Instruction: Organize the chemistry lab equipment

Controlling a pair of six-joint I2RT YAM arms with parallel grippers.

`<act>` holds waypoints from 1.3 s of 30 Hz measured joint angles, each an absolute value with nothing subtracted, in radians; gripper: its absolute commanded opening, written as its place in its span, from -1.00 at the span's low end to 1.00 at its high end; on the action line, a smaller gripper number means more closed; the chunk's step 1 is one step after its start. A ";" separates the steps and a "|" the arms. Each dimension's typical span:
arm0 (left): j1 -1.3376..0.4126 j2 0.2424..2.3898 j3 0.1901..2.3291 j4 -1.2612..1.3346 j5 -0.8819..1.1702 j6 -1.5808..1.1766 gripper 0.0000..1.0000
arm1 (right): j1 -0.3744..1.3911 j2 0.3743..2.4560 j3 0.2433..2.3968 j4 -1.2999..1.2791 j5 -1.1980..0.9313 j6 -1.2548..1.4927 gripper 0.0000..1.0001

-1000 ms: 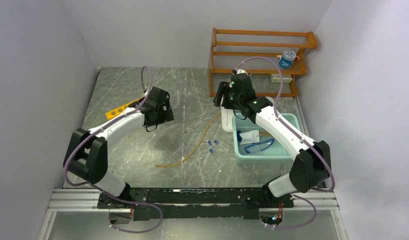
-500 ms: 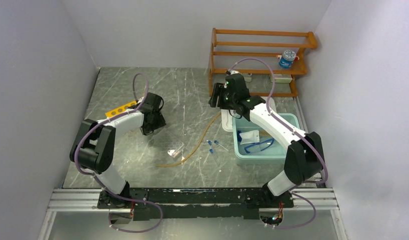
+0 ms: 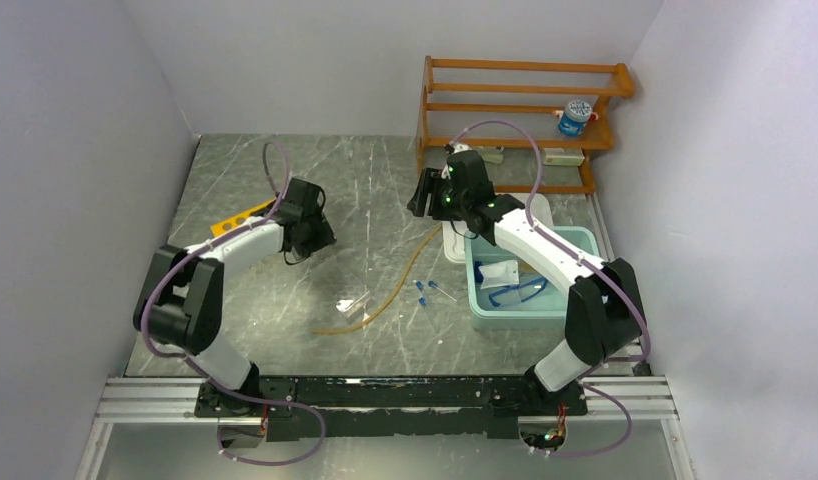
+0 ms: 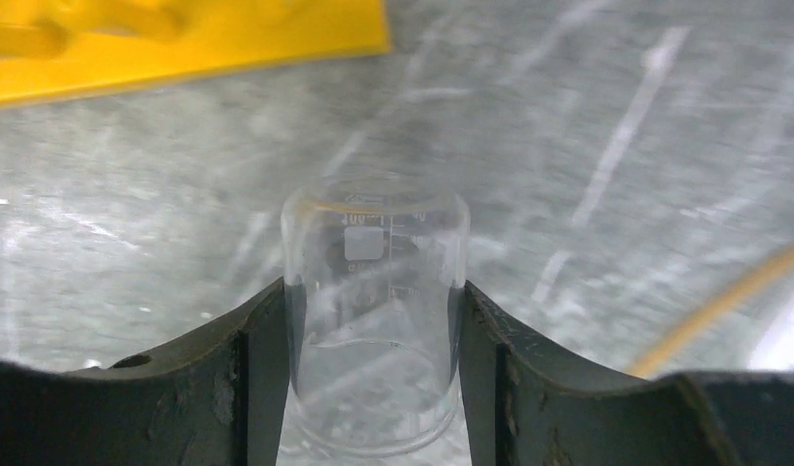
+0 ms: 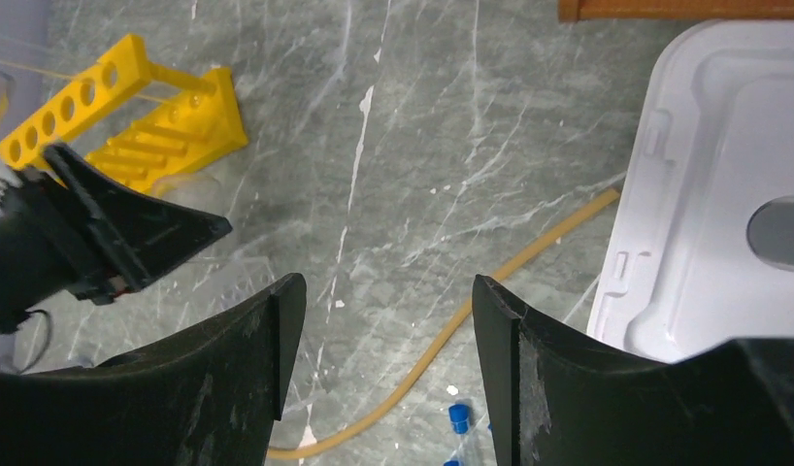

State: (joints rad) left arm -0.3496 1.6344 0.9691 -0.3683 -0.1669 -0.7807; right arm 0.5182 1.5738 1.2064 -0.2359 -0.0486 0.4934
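A clear glass beaker (image 4: pixel 374 330) is held between my left gripper's (image 4: pixel 374 291) fingers, which press on both its sides. That gripper (image 3: pixel 307 238) is low beside the yellow holed rack (image 3: pixel 235 220). My right gripper (image 5: pixel 388 291) hangs open and empty above the tan rubber tube (image 5: pixel 490 286), which curves across the table (image 3: pixel 400 275). Blue-capped tubes (image 3: pixel 425 290) and a small clear tray (image 3: pixel 352 302) lie near the tube. The blue goggles (image 3: pixel 517 292) and a white packet (image 3: pixel 497 272) lie in the teal tub (image 3: pixel 585 238).
The tub's white lid (image 3: pixel 452 240) lies left of the tub, below my right gripper (image 3: pixel 422 195). An orange wooden shelf (image 3: pixel 515 90) stands at the back right with a blue-capped bottle (image 3: pixel 576 117) on it. Walls close in on both sides.
My left gripper has dropped low and closed round the beaker. The clear tray still shows. My right gripper has shifted slightly left.
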 measured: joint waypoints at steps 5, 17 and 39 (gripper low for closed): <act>-0.351 1.560 1.011 -0.366 0.011 -0.848 -0.11 | 0.518 1.569 1.160 -0.214 -0.067 0.529 0.34; -0.397 1.561 0.984 -0.202 0.469 -1.180 -0.14 | 0.523 1.404 1.026 -0.218 -0.148 0.523 0.34; -0.462 1.456 0.831 0.106 0.557 -1.726 -0.08 | 0.739 1.454 1.039 -0.102 -0.137 0.384 -0.41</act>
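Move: The left hand already holds the glass beaker; the right gripper it is bound for waits about 26 cm to its right, 4 cm farther out and 13 cm higher. The yellow rack lies some 13 cm left and 5 cm ahead of the left hand, the rubber tube 16 cm right and 11 cm back. From the right hand the beaker is about 26 cm left, 4 cm back and 13 cm below; the blue-capped tubes are 15 cm back, 2 cm left and 19 cm below. Left carries its beaker some 17 cm right and up, tilting it; right goes back-left, closing at its rim. ##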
